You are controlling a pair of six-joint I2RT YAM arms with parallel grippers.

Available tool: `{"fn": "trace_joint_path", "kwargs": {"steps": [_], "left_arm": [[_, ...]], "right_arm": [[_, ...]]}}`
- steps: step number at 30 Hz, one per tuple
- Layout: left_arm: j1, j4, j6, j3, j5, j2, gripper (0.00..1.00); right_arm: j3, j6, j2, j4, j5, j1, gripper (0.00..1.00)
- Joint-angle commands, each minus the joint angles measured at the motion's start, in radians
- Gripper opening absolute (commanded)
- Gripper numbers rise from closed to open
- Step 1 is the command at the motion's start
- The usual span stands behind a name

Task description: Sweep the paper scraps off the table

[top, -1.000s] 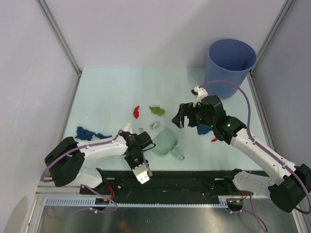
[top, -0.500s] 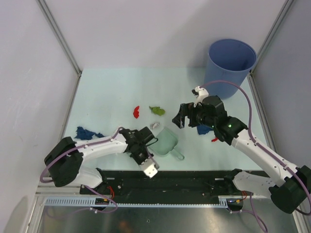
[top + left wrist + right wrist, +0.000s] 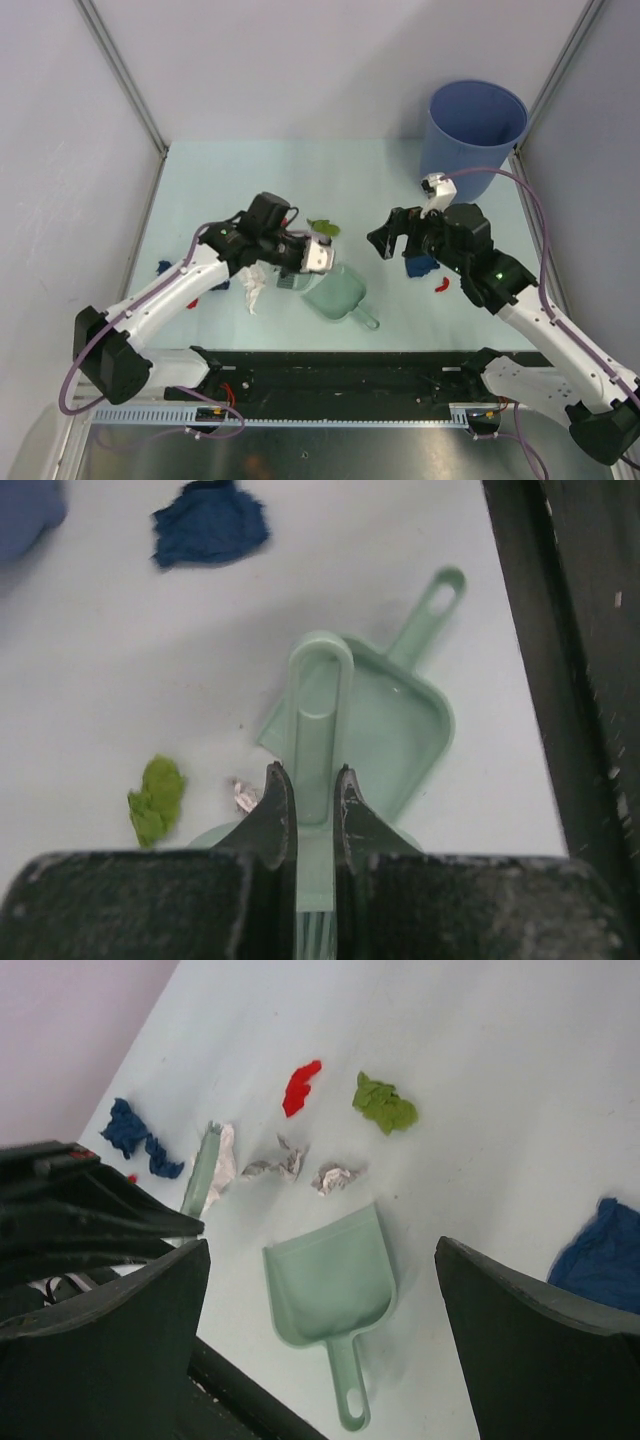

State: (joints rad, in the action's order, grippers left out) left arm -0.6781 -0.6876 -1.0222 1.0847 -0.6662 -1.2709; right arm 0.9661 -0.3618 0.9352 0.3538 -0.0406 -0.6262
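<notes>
My left gripper [image 3: 303, 256] [image 3: 311, 772] is shut on the handle of the pale green hand brush [image 3: 318, 710], just left of the pale green dustpan [image 3: 335, 293] [image 3: 400, 730]. My right gripper [image 3: 392, 238] [image 3: 322, 1245] is open wide and empty, above the table right of the dustpan [image 3: 330, 1280]. Paper scraps lie around: green [image 3: 322, 228] [image 3: 157, 800] [image 3: 383, 1105], red [image 3: 300, 1085], grey [image 3: 335, 1177], white [image 3: 250, 290] [image 3: 222, 1160], dark blue at the left [image 3: 165, 268] [image 3: 135, 1135], blue beside the right gripper [image 3: 420, 266] [image 3: 600, 1255], and a small red one [image 3: 441, 288].
A blue bucket [image 3: 478, 125] stands at the back right corner of the pale green table [image 3: 220, 180]. Grey frame posts stand at both sides. The black front rail [image 3: 350, 370] runs along the near edge, close to the dustpan's handle [image 3: 368, 320].
My left arm swung from the front rail up over the table, carrying the brush beside the dustpan and over the scraps. My right gripper shifted slightly right and back.
</notes>
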Motion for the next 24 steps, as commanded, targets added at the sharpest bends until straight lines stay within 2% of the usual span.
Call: {"fn": "trace_joint_path", "kwargs": {"steps": [1, 3, 4, 6, 10, 12, 16, 18, 21, 22, 24], "left_arm": [[0.063, 0.115, 0.432, 0.135, -0.125, 0.047, 0.00], [0.074, 0.170, 0.538, 0.161, -0.032, 0.070, 0.00], [0.077, 0.210, 0.639, 0.193, 0.011, 0.073, 0.00], [0.083, 0.226, 0.720, 0.231, 0.139, 0.067, 0.00], [0.086, 0.301, 0.899, 0.262, 0.358, 0.074, 0.00], [0.095, 0.319, 0.973, 0.264, 0.407, 0.082, 0.00], [0.104, 0.323, 1.149, 0.271, 0.427, 0.088, 0.00], [0.123, 0.323, 1.174, 0.274, 0.410, 0.091, 0.00], [0.140, 0.323, 1.205, 0.282, 0.375, 0.096, 0.00], [0.144, 0.323, 1.215, 0.284, 0.367, 0.099, 0.00], [0.147, 0.321, 1.226, 0.288, 0.364, 0.099, 0.00]], "right_arm": [[0.006, 0.024, -0.053, -0.111, 0.039, 0.003, 1.00], [0.006, 0.029, -0.046, -0.148, 0.063, -0.010, 0.98], [0.006, 0.034, -0.038, -0.189, 0.062, -0.039, 0.98], [0.006, 0.062, 0.003, -0.245, 0.059, -0.088, 0.98], [0.006, 0.142, 0.092, -0.444, 0.085, -0.249, 0.99], [0.006, 0.152, 0.144, -0.516, 0.065, -0.297, 1.00], [0.008, 0.120, 0.272, -0.679, 0.009, -0.293, 1.00], [0.014, 0.109, 0.298, -0.711, -0.005, -0.288, 0.98], [0.025, 0.101, 0.361, -0.705, -0.007, -0.268, 0.90], [0.025, 0.092, 0.373, -0.707, -0.034, -0.261, 0.78], [0.025, 0.075, 0.415, -0.733, -0.074, -0.250, 0.62]]}}
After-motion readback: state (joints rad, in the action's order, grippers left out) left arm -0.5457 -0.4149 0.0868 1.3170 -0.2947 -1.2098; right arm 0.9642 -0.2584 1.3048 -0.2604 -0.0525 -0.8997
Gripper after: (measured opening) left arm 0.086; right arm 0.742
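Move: The left gripper already holds the brush; the open right gripper waits about 21 cm to its right, some 4 cm farther out and 9 cm higher, so the brush lies 21 cm left, 4 cm back and 9 cm below the right hand. Under the left hand, roughly 20 cm down, the dustpan lies 10 cm right and 5 cm back, the green scrap 6 cm right and 14 cm ahead, the white scrap 15 cm left and 3 cm back. Lift the left gripper about 15 cm and carry it some 9 cm forward, keeping its grip on the brush while the wrist swings counter-clockwise to offer it to the other hand. Bring the open right gripper left about 15 cm, arching up and then back down, until its fingers reach the bristle end below the left fingers, and start closing them there. ##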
